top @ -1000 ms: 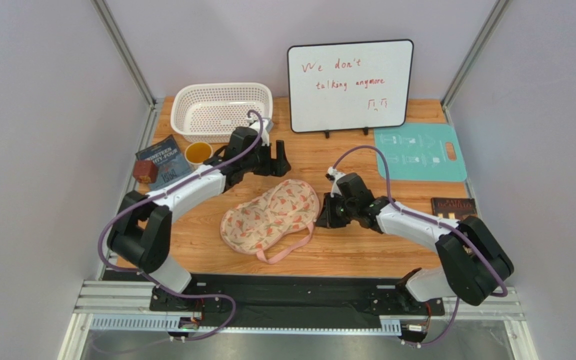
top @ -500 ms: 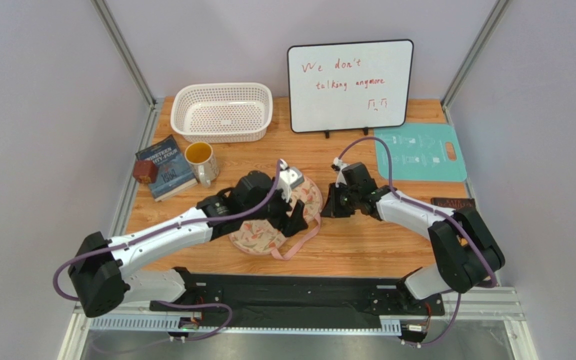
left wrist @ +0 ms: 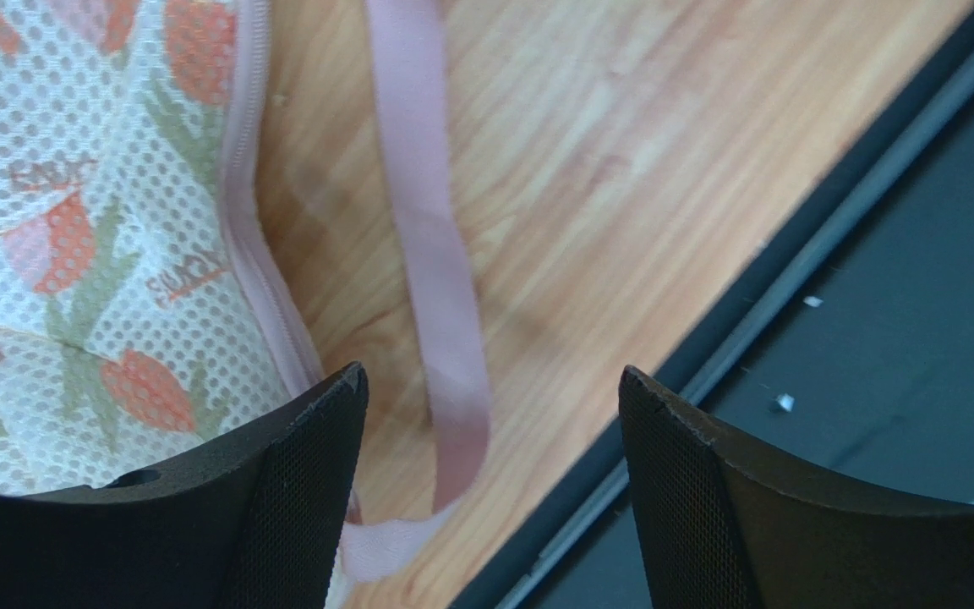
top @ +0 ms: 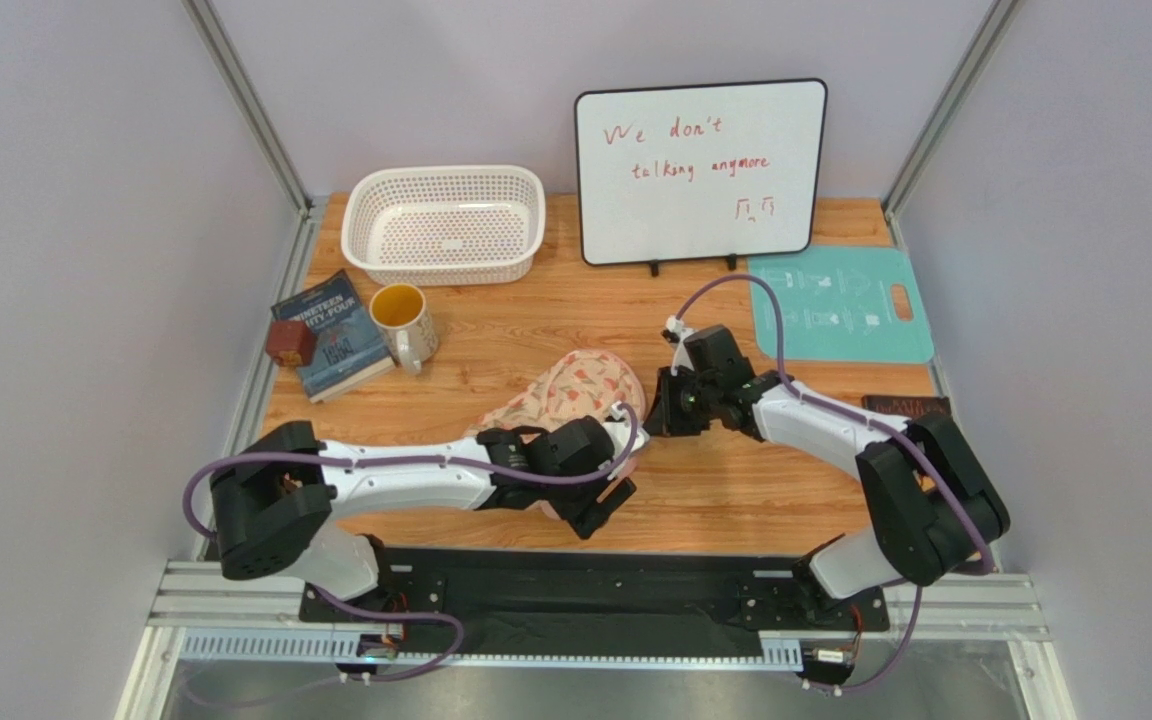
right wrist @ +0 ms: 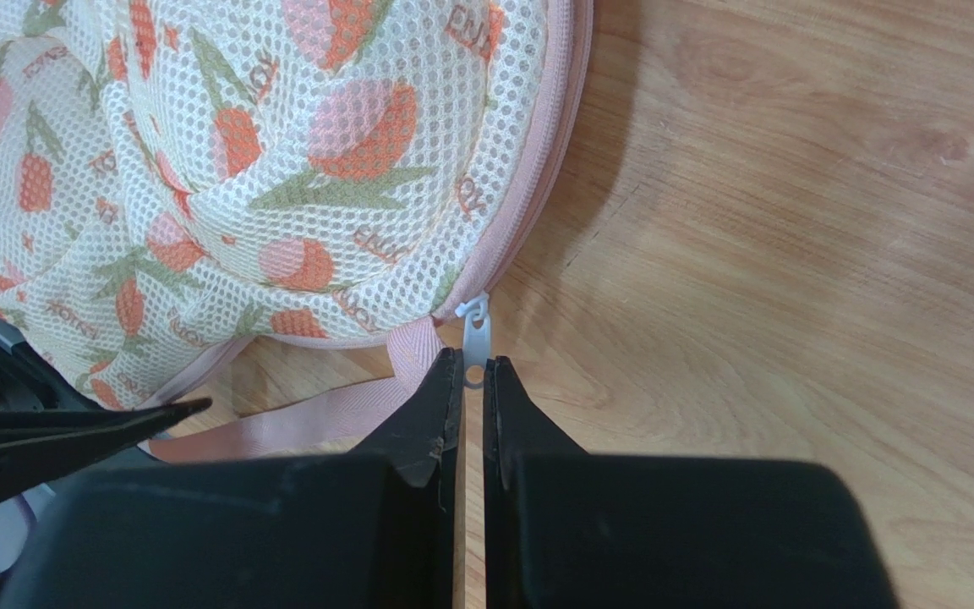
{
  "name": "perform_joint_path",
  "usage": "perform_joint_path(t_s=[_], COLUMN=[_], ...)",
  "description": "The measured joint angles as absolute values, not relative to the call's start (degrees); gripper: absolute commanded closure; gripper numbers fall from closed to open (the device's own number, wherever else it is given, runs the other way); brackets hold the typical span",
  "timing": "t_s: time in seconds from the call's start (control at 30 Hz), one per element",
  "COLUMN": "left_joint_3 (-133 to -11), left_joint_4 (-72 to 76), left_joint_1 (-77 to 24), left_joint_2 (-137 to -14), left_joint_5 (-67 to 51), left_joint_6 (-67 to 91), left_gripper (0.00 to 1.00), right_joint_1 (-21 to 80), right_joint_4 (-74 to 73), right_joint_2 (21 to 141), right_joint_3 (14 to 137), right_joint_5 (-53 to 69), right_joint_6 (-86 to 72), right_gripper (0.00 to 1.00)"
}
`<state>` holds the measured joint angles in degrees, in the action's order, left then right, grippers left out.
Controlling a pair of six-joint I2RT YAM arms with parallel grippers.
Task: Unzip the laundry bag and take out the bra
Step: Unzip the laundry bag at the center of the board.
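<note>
The laundry bag (top: 575, 384) is a cream mesh pouch with strawberry print and pink zipper trim, lying mid-table. In the right wrist view the laundry bag (right wrist: 264, 165) fills the upper left, and my right gripper (right wrist: 473, 371) is shut on its small silver zipper pull (right wrist: 474, 333) at the bag's edge. My left gripper (left wrist: 492, 387) hangs open over the pink strap loop (left wrist: 435, 292), just off the near edge of the laundry bag (left wrist: 86, 254). From above, the left gripper (top: 605, 503) covers the bag's near end and the right gripper (top: 657, 413) sits at its right side. The bra is hidden.
A white basket (top: 444, 222) and a whiteboard (top: 699, 170) stand at the back. A mug (top: 402, 323), a book (top: 330, 333) and a brown block (top: 291, 342) are at the left. A teal mat (top: 838, 305) lies right; a black rail (top: 597, 578) runs along the front edge.
My left arm swung from beside the basket down to the bag's near edge over the strap, its jaws narrowing a little. The right gripper stayed shut at the bag's right side.
</note>
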<state>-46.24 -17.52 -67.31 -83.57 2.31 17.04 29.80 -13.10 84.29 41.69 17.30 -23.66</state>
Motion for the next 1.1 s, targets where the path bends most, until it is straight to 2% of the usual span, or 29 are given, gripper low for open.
perform_joint_path(t_s=[0.37,0.77,0.93,1.03,1.07,1.1], left_joint_3=[-50.7,-51.5,-52.4,-53.1,-53.2,-53.3], left_joint_4=[-16.4,-14.5,-13.4,-12.4,-12.1,-11.9], left_joint_1=[-67.3,-67.4,-67.4,-67.4,-67.4,-67.4], left_joint_2=[-90.2,-94.8,-96.5,-97.5,-97.6,-97.8], left_joint_5=[7.3,11.3,11.4,11.5,11.6,12.0], left_joint_6=[17.1,17.0,17.0,16.8,16.8,16.7], left_gripper=[0.31,0.5,0.64,0.82,0.97,1.0], right_joint_1=[29.7,29.7,29.7,29.7,29.7,29.6], right_joint_4=[-13.3,-14.1,-14.1,-14.1,-14.1,-14.1], right_joint_2=[82.3,81.7,81.0,80.8,80.7,80.5], right_joint_3=[41.7,41.7,41.7,41.6,41.5,41.4], right_joint_5=[17.7,18.3,18.6,18.7,18.7,18.7], right_joint_6=[-23.1,-22.8,-22.6,-22.6,-22.5,-22.5], right_gripper=[1.0,1.0,1.0,1.0,1.0,1.0])
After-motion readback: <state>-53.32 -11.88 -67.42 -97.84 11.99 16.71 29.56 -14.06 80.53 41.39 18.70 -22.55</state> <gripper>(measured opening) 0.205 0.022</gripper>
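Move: The laundry bag's pink strap lies below the open left fingers. The part to take is about 4 cm ahead of the left hand, 3 cm to its right and 3 cm down. The zipper pull, already held in the right fingers, is some 10 cm ahead of the left hand and 6 cm to its right; the bag's middle is roughly 11 cm ahead and 6 cm left. From the right hand that strap part is about 6 cm back and 3 cm left. Bring the left gripper forward about 4 cm, down and to the right some 3 cm each, in over the strap near the zipper pull, and shut the fingers to pinch it, closing fastest at the end. Keep the right fingers shut on the zipper pull and let that hand rise a centimetre or two without travelling sideways. ##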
